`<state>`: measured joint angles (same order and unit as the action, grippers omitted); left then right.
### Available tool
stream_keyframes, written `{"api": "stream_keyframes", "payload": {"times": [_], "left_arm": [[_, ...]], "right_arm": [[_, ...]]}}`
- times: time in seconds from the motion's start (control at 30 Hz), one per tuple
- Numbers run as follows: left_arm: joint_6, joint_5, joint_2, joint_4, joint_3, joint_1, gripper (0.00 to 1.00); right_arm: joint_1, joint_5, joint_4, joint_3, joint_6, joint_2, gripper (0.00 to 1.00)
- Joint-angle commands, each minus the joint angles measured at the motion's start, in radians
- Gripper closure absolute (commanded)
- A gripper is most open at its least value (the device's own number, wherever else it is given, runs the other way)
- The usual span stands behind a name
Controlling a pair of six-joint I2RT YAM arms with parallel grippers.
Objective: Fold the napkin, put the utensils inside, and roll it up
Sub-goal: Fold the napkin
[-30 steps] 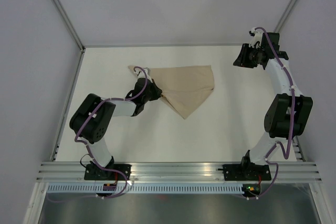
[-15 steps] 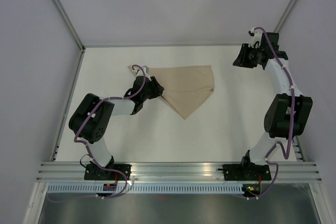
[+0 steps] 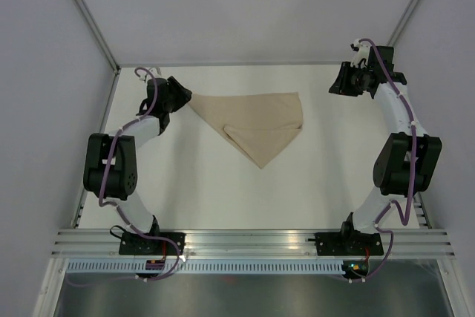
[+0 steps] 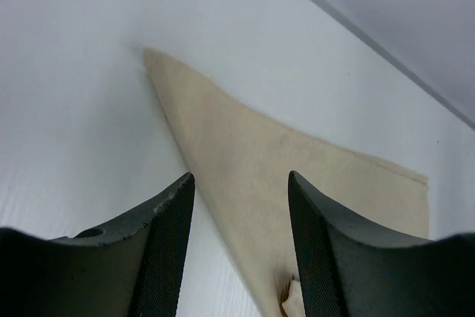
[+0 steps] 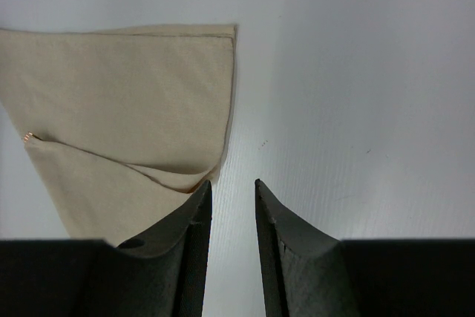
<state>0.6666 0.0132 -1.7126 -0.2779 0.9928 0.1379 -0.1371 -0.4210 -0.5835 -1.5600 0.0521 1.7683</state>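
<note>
The beige napkin (image 3: 260,122) lies folded into a rough triangle on the white table, with a flap doubled over its near part. My left gripper (image 3: 183,99) hovers at its left corner, open, nothing between the jaws; the cloth (image 4: 245,146) runs away beyond the gripper (image 4: 240,176). An orange-brown end of the utensils (image 4: 285,296) peeks from under the flap, and it shows as a small copper tip (image 5: 28,136) in the right wrist view. My right gripper (image 3: 338,84) waits at the back right, off the napkin's (image 5: 126,87) right edge, open and empty (image 5: 232,182).
Grey enclosure walls close in on the white table (image 3: 319,183) at the back and both sides, with a metal frame edge (image 3: 96,146) along the left. An aluminium rail (image 3: 252,240) carrying both arm bases runs along the near edge.
My left gripper opened, let go of the napkin's folded part and swung back-left to the cloth's left corner. The flap now lies flat. The right arm has not moved.
</note>
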Motion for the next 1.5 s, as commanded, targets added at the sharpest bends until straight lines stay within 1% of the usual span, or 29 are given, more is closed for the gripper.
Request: {"api": "stream_keyframes", "payload": {"times": [0.0,0.07,0.2,0.27,0.33,0.47,0.63,0.8,1.17,1.37,1.4,1.47], "left_arm": [[0.051,-0.071,-0.074,0.083,0.114,-0.044,0.41],[0.065,-0.087,-0.111,0.098,0.15,-0.075,0.41],[0.076,-0.093,-0.2,0.14,0.225,-0.098,0.41],[0.079,-0.108,-0.235,0.132,0.24,-0.109,0.41],[0.08,-0.157,-0.258,0.105,0.251,-0.118,0.41],[0.076,-0.177,-0.297,0.068,0.259,-0.121,0.39],[0.097,-0.168,-0.34,0.074,0.276,-0.121,0.39],[0.105,-0.139,-0.383,0.104,0.325,-0.121,0.41],[0.134,-0.122,-0.436,0.124,0.371,-0.121,0.48],[0.143,-0.111,-0.453,0.146,0.398,-0.121,0.57],[0.145,-0.111,-0.455,0.148,0.4,-0.121,0.6],[0.146,-0.113,-0.463,0.148,0.409,-0.119,0.63]], "right_arm": [[0.013,0.007,-0.009,-0.02,0.017,-0.013,0.64],[0.017,0.007,-0.018,-0.029,0.018,-0.013,0.64],[0.022,0.007,-0.026,-0.051,0.02,-0.017,0.64],[0.022,0.005,-0.026,-0.054,0.023,-0.018,0.65],[0.024,0.005,-0.027,-0.054,0.023,-0.017,0.65],[0.022,0.007,-0.033,-0.054,0.02,-0.017,0.65],[0.022,0.011,-0.033,-0.052,0.014,-0.018,0.65],[0.024,0.007,-0.032,-0.051,0.017,-0.015,0.65],[0.024,0.001,-0.026,-0.048,0.015,-0.009,0.65],[0.024,-0.007,-0.024,-0.046,0.018,-0.01,0.65],[0.024,-0.007,-0.024,-0.046,0.018,-0.01,0.65],[0.024,-0.009,-0.024,-0.046,0.02,-0.01,0.65]]}}
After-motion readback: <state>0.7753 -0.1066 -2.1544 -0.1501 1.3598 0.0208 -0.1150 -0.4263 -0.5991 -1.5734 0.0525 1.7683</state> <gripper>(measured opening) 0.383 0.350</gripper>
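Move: The napkin's unfolded far-left corner lies about 10 cm ahead of the left hand, 4 cm to its left and 11 cm below. The fork tines peeking from the folded edge are some 6 cm back, 15 cm to the right and 10 cm below. The napkin's near folded point is farther back, about 22 cm back and 29 cm right, 11 cm below. From the right hand that unfolded corner is roughly 66 cm left, 12 cm ahead and 17 cm lower. Down and forward goes the left hand to the napkin's far-left corner: a short swing forward and left first, then a drop, ending some 9 cm lower, with a slow creep of about 3 cm forward low over the cloth. The wrist tips the fingers about 13 degrees more downward, and they narrow by about a third around the corner, fingertips at the cloth. ##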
